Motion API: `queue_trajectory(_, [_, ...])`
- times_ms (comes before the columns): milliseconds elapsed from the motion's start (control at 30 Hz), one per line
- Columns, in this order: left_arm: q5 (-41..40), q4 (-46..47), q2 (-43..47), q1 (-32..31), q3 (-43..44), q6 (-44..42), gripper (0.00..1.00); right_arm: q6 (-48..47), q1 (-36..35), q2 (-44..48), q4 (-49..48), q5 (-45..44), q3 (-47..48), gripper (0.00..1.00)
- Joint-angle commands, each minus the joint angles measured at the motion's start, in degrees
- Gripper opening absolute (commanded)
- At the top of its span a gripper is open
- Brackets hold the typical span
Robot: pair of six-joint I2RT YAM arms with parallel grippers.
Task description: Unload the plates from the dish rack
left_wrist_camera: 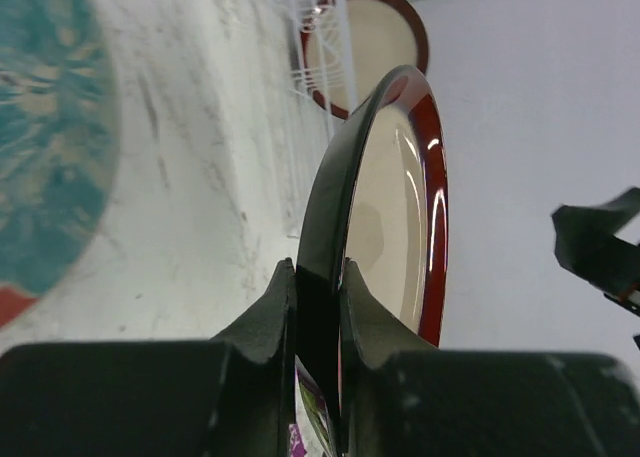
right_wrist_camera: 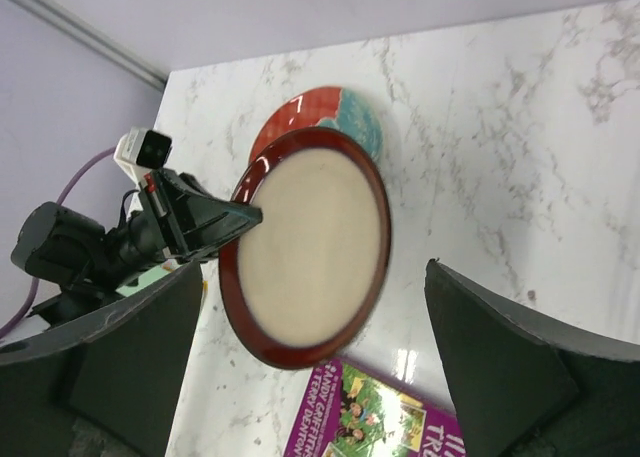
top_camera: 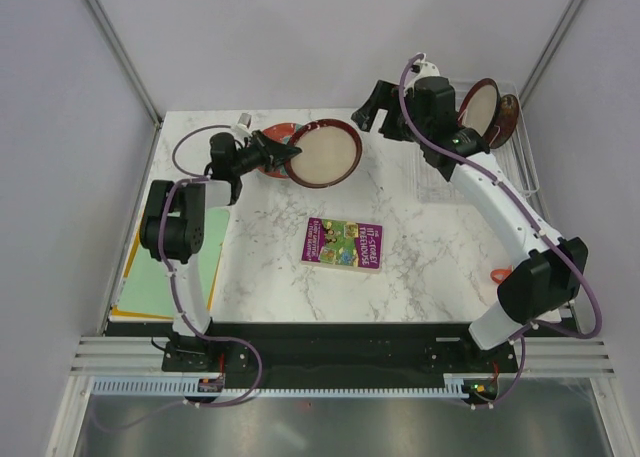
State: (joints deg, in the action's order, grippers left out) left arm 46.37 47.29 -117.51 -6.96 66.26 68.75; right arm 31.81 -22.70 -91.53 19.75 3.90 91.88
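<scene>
A dark brown plate with a cream centre (top_camera: 325, 153) (left_wrist_camera: 385, 192) (right_wrist_camera: 310, 257) hangs above the table at the back left, nearly level. My left gripper (top_camera: 290, 152) (left_wrist_camera: 318, 277) (right_wrist_camera: 238, 217) is shut on its rim. Under it the coral-red plate with a teal centre (top_camera: 273, 134) (left_wrist_camera: 40, 157) (right_wrist_camera: 322, 112) lies flat on the marble. My right gripper (top_camera: 368, 117) (right_wrist_camera: 313, 269) is open and holds nothing, hanging between that plate and the dish rack (top_camera: 515, 162) (left_wrist_camera: 320, 37). Two more plates (top_camera: 481, 105) (top_camera: 509, 117) (left_wrist_camera: 365, 42) stand in the rack.
A purple book (top_camera: 343, 243) (right_wrist_camera: 370, 417) lies in the middle of the table. Green and yellow sheets (top_camera: 150, 277) lie at the left edge beside the left arm. A small orange thing (top_camera: 500, 273) shows by the right arm. Walls close in on the table.
</scene>
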Motion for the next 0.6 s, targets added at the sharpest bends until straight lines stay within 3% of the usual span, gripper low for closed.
queue_trajectory(0, [-2.42, -6.84, 3.78, 5.37, 5.71, -5.8, 0.02, -4.04, 2.57, 3.28, 0.11, -3.55, 2.61, 0.98])
queue_trajectory(200, [-4.79, -20.97, 0.63, 10.47, 13.79, -13.37, 0.02, -5.53, 5.03, 3.9, 0.47, -3.55, 0.24, 0.98])
queue_trajectory(567, [-6.99, -25.84, -7.1, 11.44, 19.96, -16.54, 0.02, -7.38, 8.37, 3.37, 0.64, -3.55, -0.91, 0.98])
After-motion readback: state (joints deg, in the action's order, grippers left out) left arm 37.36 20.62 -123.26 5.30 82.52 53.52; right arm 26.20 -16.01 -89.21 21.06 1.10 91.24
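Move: My left hand already holds the dark-rimmed plate by its left rim. The red plate it goes onto lies about 12 cm below that hand, 5 cm farther out and 1 cm left. The book is some 22 cm back, 15 cm right and 14 cm below. From my empty right hand, the next rack plate is roughly 30 cm right, 8 cm ahead and 18 cm down; the brown plate stands about 7 cm right of it and 4 cm nearer me. I sweep my left hand about 13 cm left and 9 cm forward, sinking some 4 cm, to carry the pinched plate in over the red one, swinging the wrist about 20 degrees counter-clockwise and rolling its left side up. My right hand, already open and clear, draws off about 7 cm to the right towards the rack. ##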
